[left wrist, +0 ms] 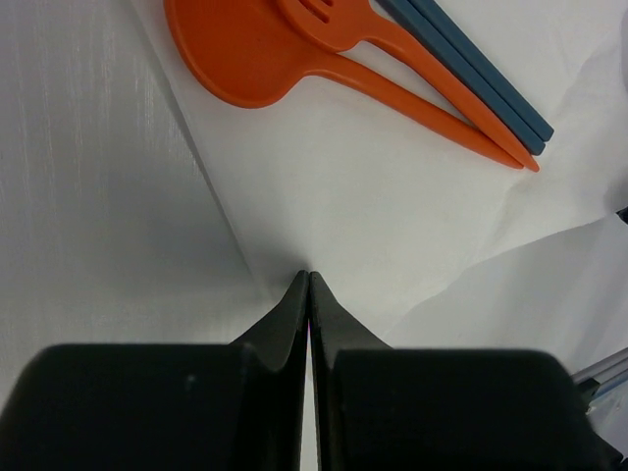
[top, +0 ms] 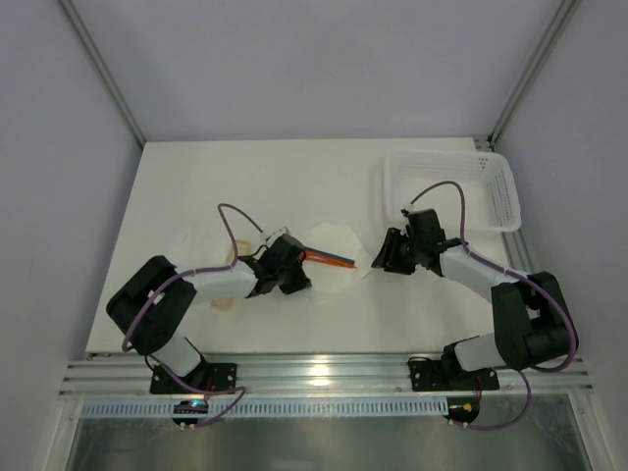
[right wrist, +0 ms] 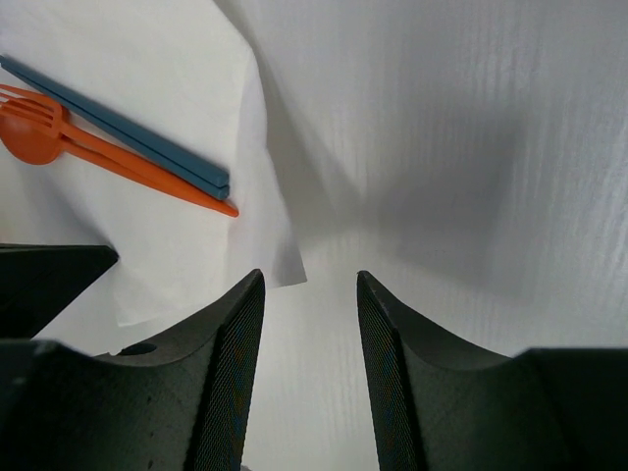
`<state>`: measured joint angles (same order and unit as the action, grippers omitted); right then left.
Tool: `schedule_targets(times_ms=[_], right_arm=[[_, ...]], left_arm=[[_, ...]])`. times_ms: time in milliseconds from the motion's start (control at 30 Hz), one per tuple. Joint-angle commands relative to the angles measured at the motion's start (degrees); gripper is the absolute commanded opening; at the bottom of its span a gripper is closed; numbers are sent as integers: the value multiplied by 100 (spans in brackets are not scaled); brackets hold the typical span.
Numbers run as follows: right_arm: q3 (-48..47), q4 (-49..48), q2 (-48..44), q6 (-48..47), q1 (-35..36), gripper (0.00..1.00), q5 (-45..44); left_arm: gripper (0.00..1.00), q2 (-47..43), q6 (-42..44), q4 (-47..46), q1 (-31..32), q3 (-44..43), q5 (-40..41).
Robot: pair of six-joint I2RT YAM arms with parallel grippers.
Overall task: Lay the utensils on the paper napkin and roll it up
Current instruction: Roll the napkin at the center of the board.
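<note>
The paper napkin (top: 339, 240) (left wrist: 392, 196) (right wrist: 147, 69) lies spread on the table between the arms. On it rest the utensils (top: 329, 258): an orange spoon (left wrist: 245, 54), an orange fork (left wrist: 339, 20) and two blue sticks (left wrist: 481, 83) (right wrist: 128, 132), side by side with their handle ends together. My left gripper (top: 297, 281) (left wrist: 309, 277) is shut, its tips meeting on the napkin's near corner, where the paper's edge and a crease run into them. My right gripper (top: 378, 258) (right wrist: 309, 277) stands open at the napkin's opposite corner, with the paper's tip between its fingers.
A white perforated basket (top: 496, 186) stands at the back right, behind the right arm. A small beige piece (top: 224, 302) lies on the table under the left forearm. The table's near edge runs just in front of both bases.
</note>
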<state>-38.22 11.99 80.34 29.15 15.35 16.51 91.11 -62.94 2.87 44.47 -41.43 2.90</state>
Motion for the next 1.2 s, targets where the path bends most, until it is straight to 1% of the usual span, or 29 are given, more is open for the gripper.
schedule_targets(times_ms=[0,167,533,800,1167], right_arm=[[69,-320,-202,152,178,48,54],[113,-504,-167,267,222,48,98],[8,-830,219,381,363,47,353],[-230,-830,298,399,618,46,361],[-529,-830,562,513,890,46,309]], left_arm=[[0,-137,-43,407,123,91,220],[0,-173,-87,460,211,91,273],[0,-278,-140,442,282,153,299],[0,-269,-175,433,361,126,299],[0,-287,-175,442,387,118,299]])
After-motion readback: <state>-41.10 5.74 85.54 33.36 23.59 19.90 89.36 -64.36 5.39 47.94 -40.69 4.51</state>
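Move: The napkin's right corner lies almost under the right hand, about 2 cm to its left, 1 cm ahead and 2 cm below. From that hand, the spoon and fork are centred some 14 cm left and 2 cm ahead, the chopsticks 14 cm left and 4 cm ahead. The left fingertips are already down on the napkin, with its near corner about 2 cm behind them; the right corner is some 16 cm to that hand's right and 4 cm ahead. Leftward, about 6 cm, the half-open right hand sweeps low in over the napkin towards the ends of the utensil handles, speeding up and rising barely at the end while it turns slightly counter-clockwise. Its outer finger comes against the napkin's right corner, and the fingers stay apart. The shut left fingers keep on the napkin by its near corner and creep back about 2 cm. ##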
